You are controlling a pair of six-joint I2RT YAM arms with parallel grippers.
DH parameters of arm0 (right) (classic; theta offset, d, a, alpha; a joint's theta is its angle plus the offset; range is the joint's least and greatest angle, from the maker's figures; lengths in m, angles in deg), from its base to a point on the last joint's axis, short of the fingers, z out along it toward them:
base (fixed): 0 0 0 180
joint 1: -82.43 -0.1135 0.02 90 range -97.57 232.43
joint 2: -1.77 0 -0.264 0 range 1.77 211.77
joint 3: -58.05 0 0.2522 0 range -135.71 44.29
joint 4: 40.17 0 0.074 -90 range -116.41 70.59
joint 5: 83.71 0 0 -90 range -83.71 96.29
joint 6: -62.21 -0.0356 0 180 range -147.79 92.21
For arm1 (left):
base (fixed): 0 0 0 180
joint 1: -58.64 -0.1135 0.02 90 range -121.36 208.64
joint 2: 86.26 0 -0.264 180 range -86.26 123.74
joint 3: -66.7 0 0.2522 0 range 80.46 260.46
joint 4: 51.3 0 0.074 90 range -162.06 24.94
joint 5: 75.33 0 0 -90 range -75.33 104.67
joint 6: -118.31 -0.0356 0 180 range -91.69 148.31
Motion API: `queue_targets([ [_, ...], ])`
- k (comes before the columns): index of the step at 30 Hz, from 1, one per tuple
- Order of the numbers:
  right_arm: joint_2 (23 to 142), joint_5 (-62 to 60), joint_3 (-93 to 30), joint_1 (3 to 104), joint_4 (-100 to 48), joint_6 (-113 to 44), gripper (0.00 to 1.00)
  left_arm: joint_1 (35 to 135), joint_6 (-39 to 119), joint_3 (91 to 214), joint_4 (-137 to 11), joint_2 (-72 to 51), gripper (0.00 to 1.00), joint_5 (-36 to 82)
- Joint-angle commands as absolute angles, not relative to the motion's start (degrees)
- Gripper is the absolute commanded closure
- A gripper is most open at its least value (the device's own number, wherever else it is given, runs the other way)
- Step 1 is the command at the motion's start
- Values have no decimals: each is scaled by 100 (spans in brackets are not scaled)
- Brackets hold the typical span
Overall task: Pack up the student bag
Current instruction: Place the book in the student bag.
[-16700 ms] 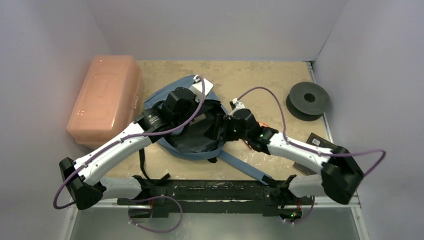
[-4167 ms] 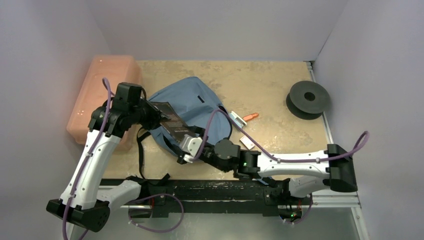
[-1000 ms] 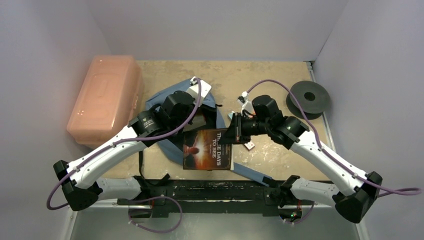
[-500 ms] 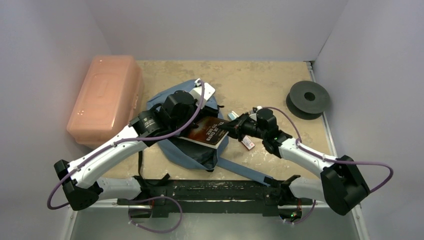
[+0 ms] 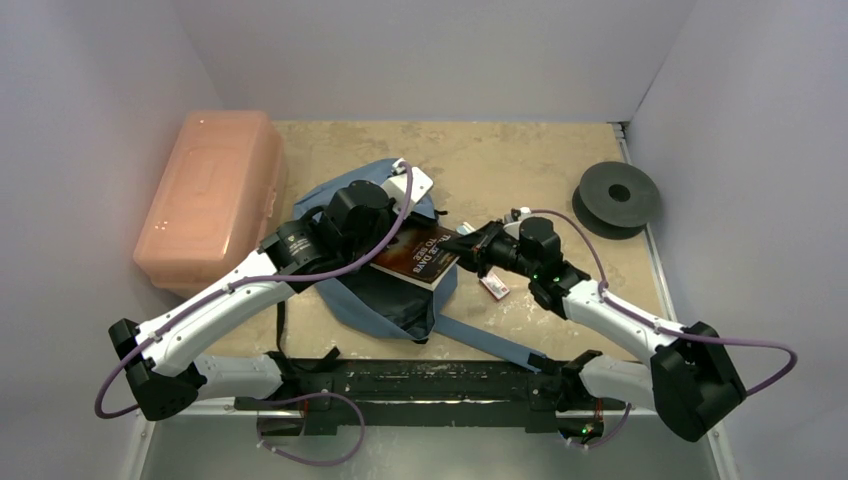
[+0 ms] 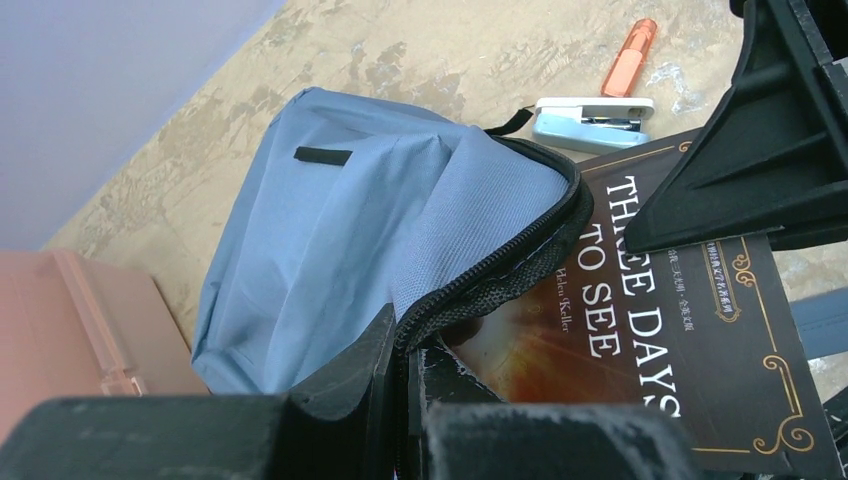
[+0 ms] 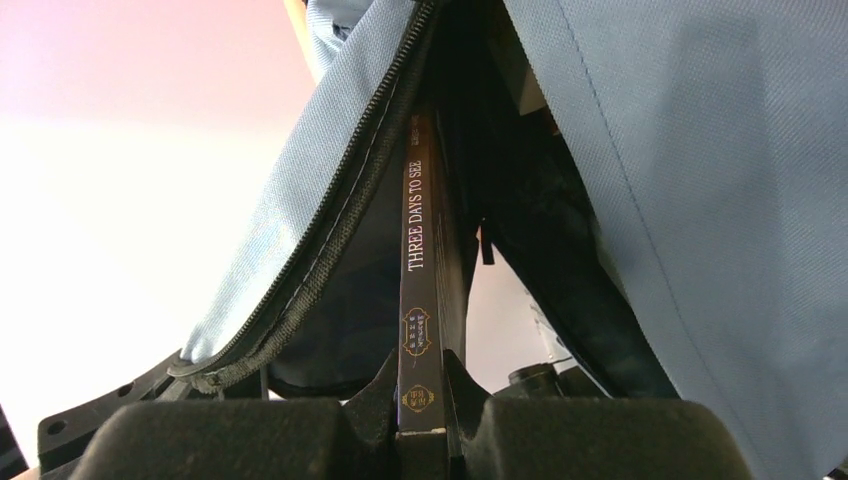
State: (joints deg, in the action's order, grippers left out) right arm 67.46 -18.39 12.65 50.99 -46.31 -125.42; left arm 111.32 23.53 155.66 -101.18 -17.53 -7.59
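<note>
The student bag (image 5: 385, 300), soft blue-grey fabric with black zipper trim, lies mid-table with its mouth held open. My left gripper (image 5: 378, 240) is shut on the bag's zipper edge (image 6: 470, 285), lifting it. A dark book titled "Three Days to See" (image 5: 415, 252) is tilted with its left part inside the opening. My right gripper (image 5: 462, 245) is shut on the book's right end. In the right wrist view the book's spine (image 7: 418, 250) stands between my fingers (image 7: 375, 390) and points into the dark interior between the bag walls (image 7: 700, 200).
A salmon-pink plastic box (image 5: 210, 195) sits at the left, close to the bag. A black spool (image 5: 618, 198) lies at the far right. A light-blue stapler (image 6: 592, 112) and an orange marker (image 6: 628, 58) lie beyond the book. A small card (image 5: 493, 287) lies under my right arm.
My right gripper carried the book up and away from the front edge into the bag's mouth. The left gripper kept holding the zipper edge, barely moving.
</note>
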Motion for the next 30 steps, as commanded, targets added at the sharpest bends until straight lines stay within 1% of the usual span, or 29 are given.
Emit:
queue_targets([
  [1,6767,-1432,991,5082,-5311,-12198,100,11164,2263,16026,-9522,-1888,100,-548],
  [5,7285,-763,832,4838,-5930,-12099,100,11164,2311,16133,-9519,-1928,100,-386],
  [8,7946,-88,632,4520,-6791,-12144,100,11164,2277,16191,-9547,-1907,100,-169],
  [10,8461,382,302,4259,-7002,-12127,100,11164,2277,16182,-9561,-1901,100,35],
  [11,8792,567,149,4117,-7414,-12047,100,11164,2266,16174,-9564,-1910,100,140],
  [13,9549,1549,-175,3750,-7986,-11329,100,11164,2221,16123,-9576,-1920,100,307],
  [15,10160,2545,-506,3389,-8093,-10862,100,11164,2151,16070,-9582,-1928,100,418],
  [17,10796,3192,-747,3259,-8475,-10659,100,11173,2004,16050,-9626,-1904,100,261],
  [19,11288,3446,-950,3236,-8837,-10522,100,11172,1951,16004,-9632,-1879,100,95],
  [21,11431,3617,-1118,3226,-8554,-10522,100,11172,1912,16004,-9662,-1861,100,87],
  [22,11424,3674,-1140,3227,-8415,-10236,89,11172,1908,16007,-9679,-1855,100,95],
  [23,11386,3670,-1120,3225,-8200,-10017,74,11172,1906,15990,-9686,-1851,100,95],
  [24,11320,3511,-1062,3226,-8031,-9952,54,11172,1907,15956,-9670,-1850,100,89],
  [25,11209,3327,-959,3232,-7907,-9838,45,11172,1907,15915,-9625,-1849,100,64],
  [26,11068,3227,-829,3240,-7784,-9625,38,11172,1919,15879,-9596,-1845,100,35],
  [27,10857,3141,-709,3220,-7536,-9480,33,11172,1948,15851,-9587,-1848,100,26],
  [29,10582,2886,-487,3221,-6786,-9500,24,11172,2004,15776,-9545,-1857,100,34],
  [30,10474,2790,-300,3219,-6761,-9508,21,11172,2024,15757,-9540,-1865,100,46],
])
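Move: The book, pinched by the right hand at its spine edge, has its middle about 7 cm left of that hand, 1 cm ahead and 3 cm below. The student bag it is going into has its middle some 13 cm left, level fore-and-aft and about 12 cm down. On the table, the stapler is 7 cm right and 2 cm ahead of the hand, the eraser box 11 cm right and 8 cm back. From the left hand, the book lies 2 cm right, 1 cm back, 7 cm below. The book, already part-way through the bag's mouth, is driven deeper by the right hand, which travels left and forward under the left gripper, roughly 12 cm each way, sinking about 10 cm while its wrist twists clockwise and tips up. The fingers then open wide, let go of the book and start backing up a couple of centimetres. The left hand keeps pinching the zipped rim, drifting about 2 cm right and slightly back. ##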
